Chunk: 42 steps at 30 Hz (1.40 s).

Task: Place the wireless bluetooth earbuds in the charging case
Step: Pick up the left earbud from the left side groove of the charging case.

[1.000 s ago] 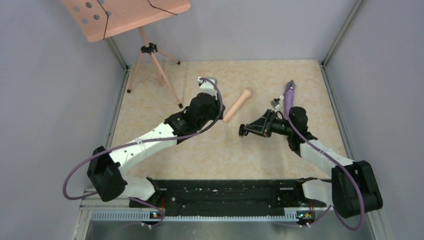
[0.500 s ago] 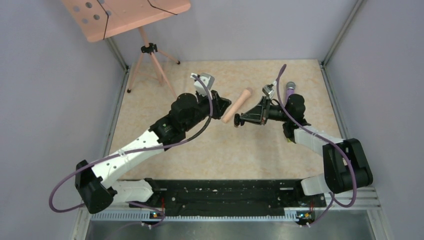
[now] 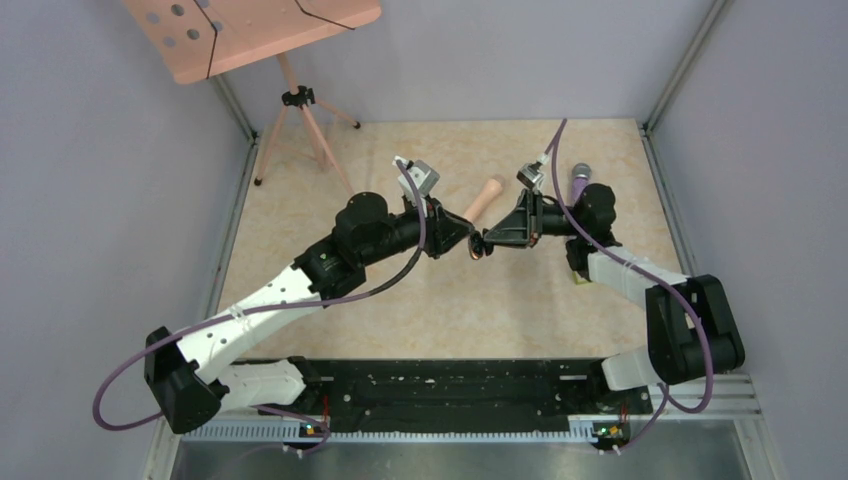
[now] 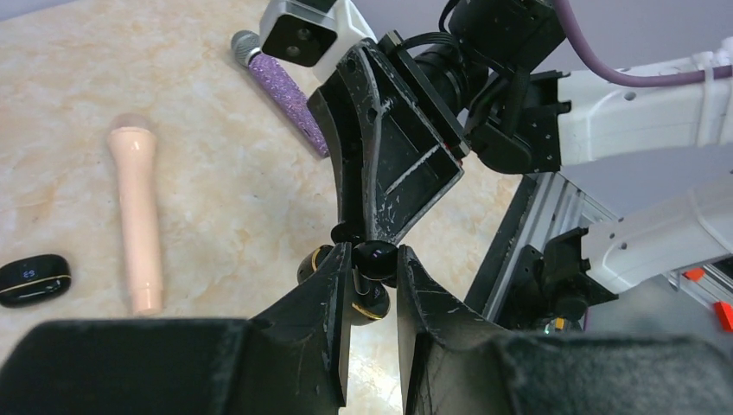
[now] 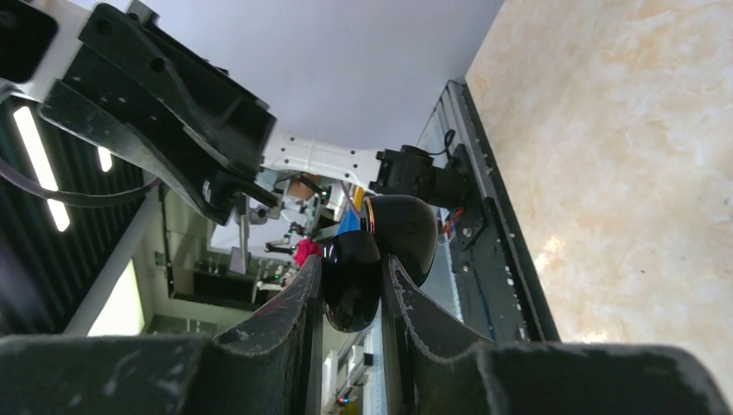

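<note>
My right gripper (image 5: 353,264) is shut on the charging case (image 5: 350,285), a glossy black pebble held above the table. Its gold-rimmed lid (image 5: 403,232) stands open. My left gripper (image 4: 373,252) is shut on one of the earbuds (image 4: 377,257), a tiny black bud pinched at the fingertips. The bud sits right at the open case (image 4: 370,303), touching or nearly touching it. In the top view the left gripper (image 3: 466,241) and the right gripper (image 3: 482,244) meet tip to tip over the middle of the table. No other earbud shows.
A second black rounded case (image 4: 33,278) lies on the table to the left. Beside it is a pink handle-shaped object (image 4: 137,216), and a purple glitter microphone (image 3: 580,180) lies behind the right arm. A pink tripod stand (image 3: 300,100) stands at the back left.
The arms have come together. The left gripper came rightward and the right gripper rose, so their tips now meet over the table's middle.
</note>
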Available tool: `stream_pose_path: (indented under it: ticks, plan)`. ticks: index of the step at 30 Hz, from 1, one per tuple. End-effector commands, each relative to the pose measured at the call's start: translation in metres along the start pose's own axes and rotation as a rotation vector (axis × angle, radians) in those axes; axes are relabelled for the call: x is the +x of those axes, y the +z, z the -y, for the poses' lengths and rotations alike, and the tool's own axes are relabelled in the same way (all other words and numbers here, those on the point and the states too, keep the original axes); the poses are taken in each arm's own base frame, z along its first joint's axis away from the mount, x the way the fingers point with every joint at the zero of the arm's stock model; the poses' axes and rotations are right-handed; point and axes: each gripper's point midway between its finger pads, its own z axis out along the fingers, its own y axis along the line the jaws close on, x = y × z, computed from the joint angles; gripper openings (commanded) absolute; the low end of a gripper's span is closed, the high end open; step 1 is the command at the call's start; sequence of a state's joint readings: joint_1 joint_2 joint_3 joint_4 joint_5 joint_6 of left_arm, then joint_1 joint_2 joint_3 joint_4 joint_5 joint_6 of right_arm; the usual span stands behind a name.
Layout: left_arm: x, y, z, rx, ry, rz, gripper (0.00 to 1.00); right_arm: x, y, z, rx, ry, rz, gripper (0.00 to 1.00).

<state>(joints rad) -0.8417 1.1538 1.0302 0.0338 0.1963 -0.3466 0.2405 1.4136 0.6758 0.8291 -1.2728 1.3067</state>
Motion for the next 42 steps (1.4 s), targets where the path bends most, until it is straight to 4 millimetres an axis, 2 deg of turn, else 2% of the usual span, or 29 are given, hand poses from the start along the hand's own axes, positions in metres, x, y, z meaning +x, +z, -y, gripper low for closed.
stream_pose_path:
  ticks: [1,8,12,23,32,42]
  plan:
    - [-0.014,-0.007,0.020,0.101,0.044,0.041,0.08,0.008,0.000,-0.025,-0.071,0.019,-0.036,0.00]
    - [-0.002,-0.003,0.024,0.146,0.053,0.003,0.07,0.006,0.002,-0.013,0.005,0.136,-0.017,0.00]
    - [0.000,-0.002,0.023,0.152,0.064,0.005,0.07,0.007,0.003,-0.005,0.091,0.129,-0.030,0.00]
    - [0.020,0.011,0.012,0.135,0.072,-0.034,0.07,0.015,0.002,-0.013,0.086,0.171,-0.051,0.00]
    - [0.021,0.013,0.012,0.147,0.076,-0.018,0.08,0.027,-0.001,-0.015,0.086,0.205,-0.076,0.00]
    - [0.018,0.004,0.012,0.172,0.141,0.094,0.11,0.035,-0.004,-0.015,0.096,0.222,-0.069,0.00]
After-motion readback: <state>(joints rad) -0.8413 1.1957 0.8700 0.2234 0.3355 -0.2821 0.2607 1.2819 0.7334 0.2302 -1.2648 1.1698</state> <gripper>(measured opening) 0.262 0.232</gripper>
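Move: The open charging case, held in the right fingers, lies about 6 cm below the left hand, 2 cm back and 2 cm to its right. The left earbud, already in the left fingers, is some 6 cm above the right hand, 3 cm to its left and 1 cm ahead. On the table, roughly 30 cm below the left hand, the peach microphone lies 25 cm ahead and 2 cm right, and the closed black case 25 cm ahead and 7 cm left. Keep the earbud pinched and draw the left gripper back about 2 cm, swinging it slightly clockwise, then lower it some 5 cm in two steps, easing a little right, to bring the stem down to the case. Keep the right grip on the case, roll it about 15 degrees so its forward side dips, and ease it back 2.5 cm. ##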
